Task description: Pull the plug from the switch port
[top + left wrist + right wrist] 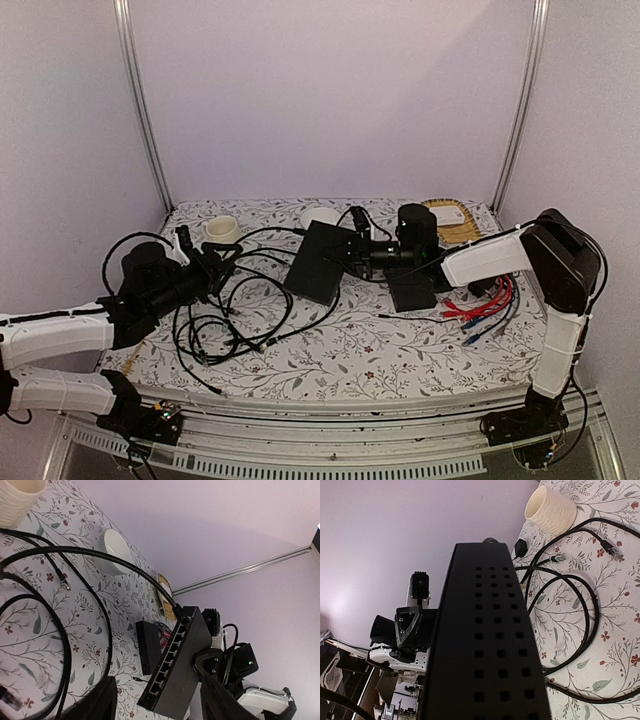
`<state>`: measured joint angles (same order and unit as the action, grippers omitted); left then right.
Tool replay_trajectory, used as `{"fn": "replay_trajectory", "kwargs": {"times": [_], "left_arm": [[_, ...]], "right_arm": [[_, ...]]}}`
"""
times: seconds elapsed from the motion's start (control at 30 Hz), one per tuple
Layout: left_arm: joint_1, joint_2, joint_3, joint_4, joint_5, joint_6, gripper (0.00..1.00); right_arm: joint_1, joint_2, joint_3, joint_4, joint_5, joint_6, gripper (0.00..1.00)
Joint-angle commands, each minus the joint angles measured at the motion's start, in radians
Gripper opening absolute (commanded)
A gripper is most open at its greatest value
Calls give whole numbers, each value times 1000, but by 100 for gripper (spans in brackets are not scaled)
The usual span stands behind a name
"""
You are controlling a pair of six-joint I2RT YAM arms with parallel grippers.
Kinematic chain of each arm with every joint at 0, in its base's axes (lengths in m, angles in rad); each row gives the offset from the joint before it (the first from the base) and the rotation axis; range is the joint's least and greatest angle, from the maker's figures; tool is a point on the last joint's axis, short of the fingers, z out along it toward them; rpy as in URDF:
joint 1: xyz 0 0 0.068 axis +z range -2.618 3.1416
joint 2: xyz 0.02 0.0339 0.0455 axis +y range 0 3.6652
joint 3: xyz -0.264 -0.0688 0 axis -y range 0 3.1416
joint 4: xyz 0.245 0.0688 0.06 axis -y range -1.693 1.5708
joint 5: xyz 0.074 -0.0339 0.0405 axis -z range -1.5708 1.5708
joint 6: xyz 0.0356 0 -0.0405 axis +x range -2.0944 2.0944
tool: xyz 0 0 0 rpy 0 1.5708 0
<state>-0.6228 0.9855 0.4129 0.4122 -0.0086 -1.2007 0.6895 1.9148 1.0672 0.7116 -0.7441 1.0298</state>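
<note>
The switch (320,262) is a flat black box near mid-table, and my right gripper (353,251) is shut on its right edge. In the left wrist view the switch (182,672) is tilted, its row of ports facing me. A black plug (177,612) with its cable sits in the far end port. My left gripper (220,262) hangs over the tangle of black cables (235,310), left of the switch and apart from it. My left gripper (155,692) is open with nothing between its fingers. In the right wrist view the switch's vented face (485,645) hides my right fingers.
A shorter black box (412,290) lies right of the switch, with red and blue cables (485,300) beyond it. A ribbed cup (221,229) and a white bowl (320,216) stand at the back. Loose plugs (612,547) lie among the cable loops.
</note>
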Motion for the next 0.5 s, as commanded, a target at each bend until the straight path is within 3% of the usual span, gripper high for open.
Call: {"fn": "replay_trajectory", "kwargs": {"times": [0.0,0.2,0.47], "left_arm": [[-14,132,22,286,145,32,60],[-6,337,75,519,265,17,61],[10,489,87,735,298,-36,60]], "right_arm": [[16,20,69,61,-45,-19,2],[37,32,89,73,-72,-6,2],[57,48,81,137,-95,51,2]]}}
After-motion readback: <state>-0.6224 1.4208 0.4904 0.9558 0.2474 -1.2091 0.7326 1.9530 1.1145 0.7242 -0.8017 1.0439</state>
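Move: The plug still sits in the far left corner port of the switch, some 15 cm to the right of my open left hand and 7 cm ahead, about level with it. The switch's middle is about 19 cm right, 2 cm ahead and a little lower. On the table, the bowl lies some 27 cm ahead and 18 cm right, the mug 18 cm ahead and 12 cm left. From my right hand, which grips the switch, the plug is about 8 cm left and 6 cm ahead. I sweep my empty left hand about 7 cm to the right and a little forward towards the plug, slowing at the end. I turn it some 15 degrees clockwise and tip the fingers slightly up, keeping them open. My right hand keeps its grip and brings the switch to meet it, roughly 2 cm left and 2 cm back. ##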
